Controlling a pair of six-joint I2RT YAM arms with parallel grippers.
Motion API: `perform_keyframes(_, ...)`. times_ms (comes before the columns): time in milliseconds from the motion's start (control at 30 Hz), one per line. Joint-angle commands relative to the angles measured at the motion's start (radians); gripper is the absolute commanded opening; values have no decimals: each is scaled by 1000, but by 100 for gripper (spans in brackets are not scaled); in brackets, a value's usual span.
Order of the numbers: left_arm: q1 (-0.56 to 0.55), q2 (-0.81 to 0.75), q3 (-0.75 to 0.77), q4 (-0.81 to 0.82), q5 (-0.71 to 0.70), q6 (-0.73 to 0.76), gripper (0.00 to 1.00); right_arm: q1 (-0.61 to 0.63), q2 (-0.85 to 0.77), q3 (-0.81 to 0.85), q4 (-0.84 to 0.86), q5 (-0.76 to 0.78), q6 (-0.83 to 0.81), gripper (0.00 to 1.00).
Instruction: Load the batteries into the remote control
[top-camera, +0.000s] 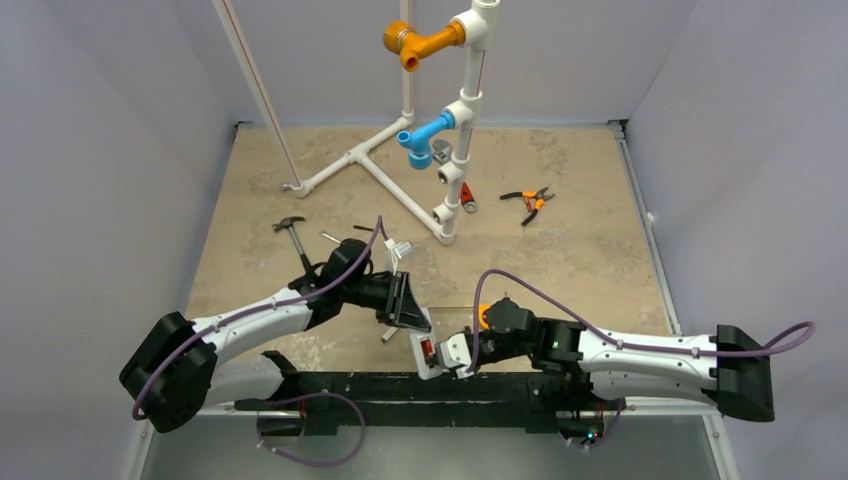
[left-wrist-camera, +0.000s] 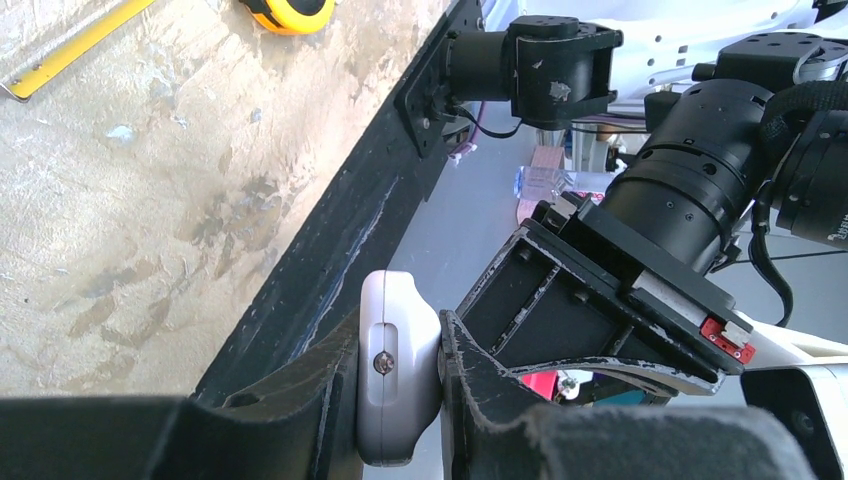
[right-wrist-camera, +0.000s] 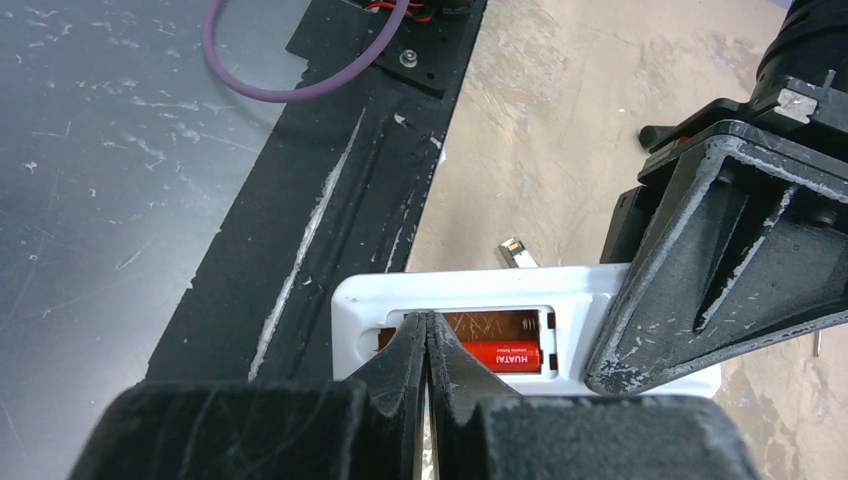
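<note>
The white remote control (right-wrist-camera: 450, 295) is held off the table by its end, back side facing my right wrist camera, above the black rail at the near edge. My left gripper (left-wrist-camera: 400, 365) is shut on the remote control (left-wrist-camera: 398, 310), which shows end-on between the fingers (right-wrist-camera: 720, 270). One red battery (right-wrist-camera: 505, 356) lies in the near slot of the open bay; the far slot shows bare brown board and a spring. My right gripper (right-wrist-camera: 427, 322) is shut with nothing between its fingers, its tips resting at the bay's left part. From above, both grippers (top-camera: 420, 332) (top-camera: 462, 362) meet at the remote control (top-camera: 432, 366).
A black rail (top-camera: 400, 385) runs along the near edge. An orange tape measure (top-camera: 484, 312) sits behind the right wrist. Farther back are a hammer (top-camera: 293, 232), a white pipe frame (top-camera: 400, 190), a red-handled tool (top-camera: 467, 197) and orange pliers (top-camera: 528, 200).
</note>
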Motion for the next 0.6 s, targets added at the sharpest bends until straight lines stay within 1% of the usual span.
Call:
perform_keyframes(0,0,-25,57,43,58,-10,0,-1,1,7,-74,33,-1,0)
perform_keyframes(100,0,-20,67,0,32,24,0,-1,-33,5,-58,48,7,1)
perform_keyframes(267,0,-15,65,-27,-5,81,0,0,-116,-5,-8,58,43,13)
perform_keyframes(367,9,3,60,-14,-9,106,0,-2,-168,-16,68,68,98,21)
perform_keyframes(467,15,2,53,3,-26,129,0,-2,-222,-46,180,164,192,28)
perform_keyframes(567,15,-19,63,-43,-109,184,0,-2,-259,-64,204,302,261,37)
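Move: The second battery, still loose, lies by the pliers some 43 cm ahead of the right hand, 27 cm to its right and 12 cm lower; the pliers sit about 2 cm right of it. The tape measure is roughly 11 cm ahead and 13 cm right of the hand, also on the table. The loaded battery, in the remote's compartment, is about 1 cm ahead and 1 cm left of the right fingertips, and about 5 cm back and 1 cm right of the left hand, nearly level with both. The loaded battery is left in the remote as the shut right fingertips come free of the compartment. The right hand rises about 6 cm, edging slightly forward and right, its fingers tipping upward some 15 degrees with a slight clockwise turn and opening to about a third. The left hand keeps its grip on the remote, shifting about 1 cm forward and tilting slightly. ##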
